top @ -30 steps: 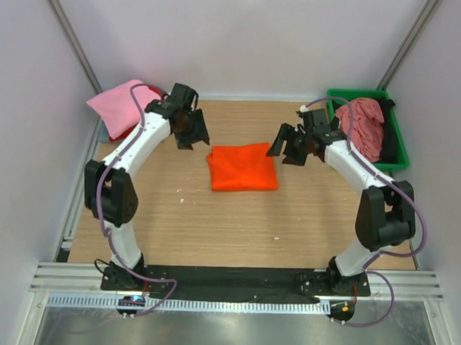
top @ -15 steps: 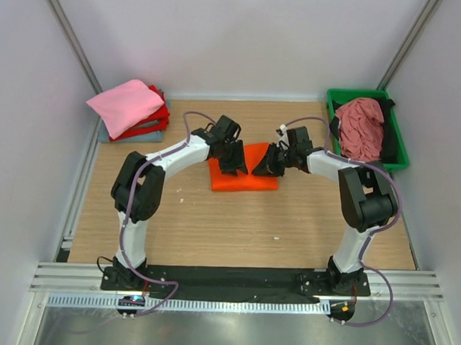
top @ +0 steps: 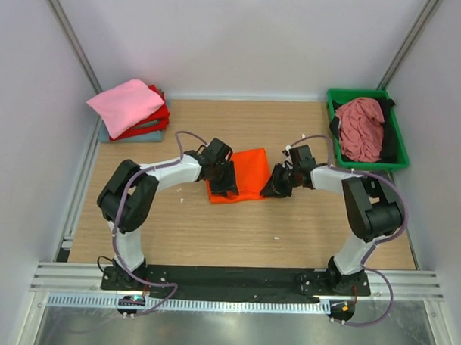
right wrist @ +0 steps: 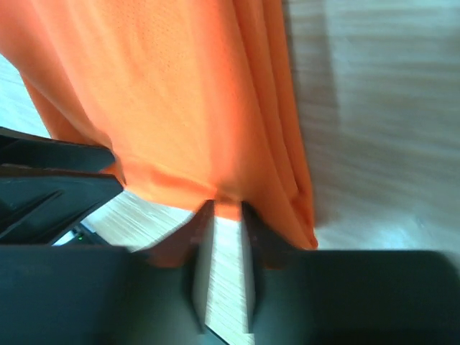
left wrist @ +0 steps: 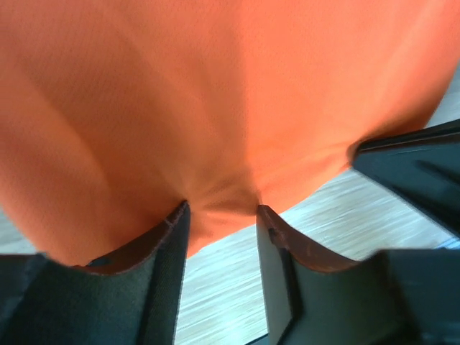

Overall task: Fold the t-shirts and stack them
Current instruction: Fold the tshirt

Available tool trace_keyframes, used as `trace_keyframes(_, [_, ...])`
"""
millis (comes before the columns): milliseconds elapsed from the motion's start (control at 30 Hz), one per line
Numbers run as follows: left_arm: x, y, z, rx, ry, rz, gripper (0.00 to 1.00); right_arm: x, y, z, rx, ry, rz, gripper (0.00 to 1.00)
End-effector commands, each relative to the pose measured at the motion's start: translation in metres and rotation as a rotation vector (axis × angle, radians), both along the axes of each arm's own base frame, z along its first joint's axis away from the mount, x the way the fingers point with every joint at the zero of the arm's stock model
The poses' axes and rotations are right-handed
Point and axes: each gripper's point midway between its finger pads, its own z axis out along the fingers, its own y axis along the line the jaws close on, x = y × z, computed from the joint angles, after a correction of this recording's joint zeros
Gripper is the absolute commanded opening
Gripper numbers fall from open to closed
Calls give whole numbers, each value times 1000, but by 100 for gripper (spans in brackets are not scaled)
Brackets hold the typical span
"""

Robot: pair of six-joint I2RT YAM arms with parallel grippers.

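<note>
The bright orange t-shirt (top: 248, 169) lies folded in the middle of the table. My left gripper (top: 225, 185) is at its near left corner, and in the left wrist view this gripper (left wrist: 221, 215) is partly open at a bunched fold of the orange t-shirt (left wrist: 215, 108). My right gripper (top: 276, 185) is at the near right corner. In the right wrist view the right gripper (right wrist: 228, 213) is slightly open at the hem of the orange t-shirt (right wrist: 180, 93), with folded layers hanging beside it.
A stack with a pink t-shirt (top: 125, 104) on top of a red one (top: 155, 123) and a grey-blue one (top: 133, 137) sits at the back left. The green tray (top: 403, 152) at the back right holds a dusty rose t-shirt (top: 359, 128) and black cloth (top: 389, 108).
Both grippers came down from the sides onto the orange t-shirt and moved to its near corners. The shirt has shifted slightly toward the arms.
</note>
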Motion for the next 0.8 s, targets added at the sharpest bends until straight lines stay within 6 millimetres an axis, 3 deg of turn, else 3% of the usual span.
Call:
trace_keyframes(0, [-11,36,6,165,-9,-15,49,5,-19,20,-111,-82,-20,31])
trace_keyframes(67, [-10,42,31,186,-53,-21,55,7,-20,41,-120,-119,-11,44])
trace_keyframes(100, [-3,42,47,181,-91,-17,61,5,-22,59,-118,-150,-11,59])
trace_keyframes(167, [2,52,74,211,-160,-2,72,8,-26,81,-131,-210,-22,71])
trace_keyframes(200, [9,52,90,200,-198,4,75,5,-29,97,-129,-247,-27,74])
trace_keyframes(267, [17,64,106,216,-241,19,81,-1,-30,107,-119,-273,-27,78])
trace_keyframes(333, [30,80,114,227,-254,62,82,-8,-29,124,-82,-329,-29,80])
trace_keyframes(500, [59,110,100,133,-212,150,82,-43,-24,110,21,-355,-34,88])
trace_keyframes(567, [72,115,97,112,-235,163,81,-64,-21,92,53,-334,-32,89])
trace_keyframes(600, [81,116,91,94,-236,160,81,-66,-16,94,85,-366,-23,89])
trace_keyframes(633, [85,116,88,84,-240,157,81,-79,-16,77,92,-327,-33,89])
trace_keyframes(700, [93,115,77,64,-223,148,81,-88,-7,75,122,-365,-17,90])
trace_keyframes(733, [97,109,75,28,-232,131,81,-97,-10,59,105,-333,-29,91])
trace_keyframes(767, [100,106,73,14,-231,126,81,-97,-7,59,117,-357,-28,91])
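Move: The orange t-shirt's near edge lies under both fingertips at table level; its middle is about 7 cm ahead and 4 cm right of the left hand, and 6 cm ahead and 10 cm left of the right. The folded stack sits roughly 27 cm ahead and 35 cm left of the left hand; the green bin some 24 cm ahead and 35 cm right of the right hand. Opening, both hands lift off the near edge; left swings about 15 cm left and forward, right retreats 11 cm. ##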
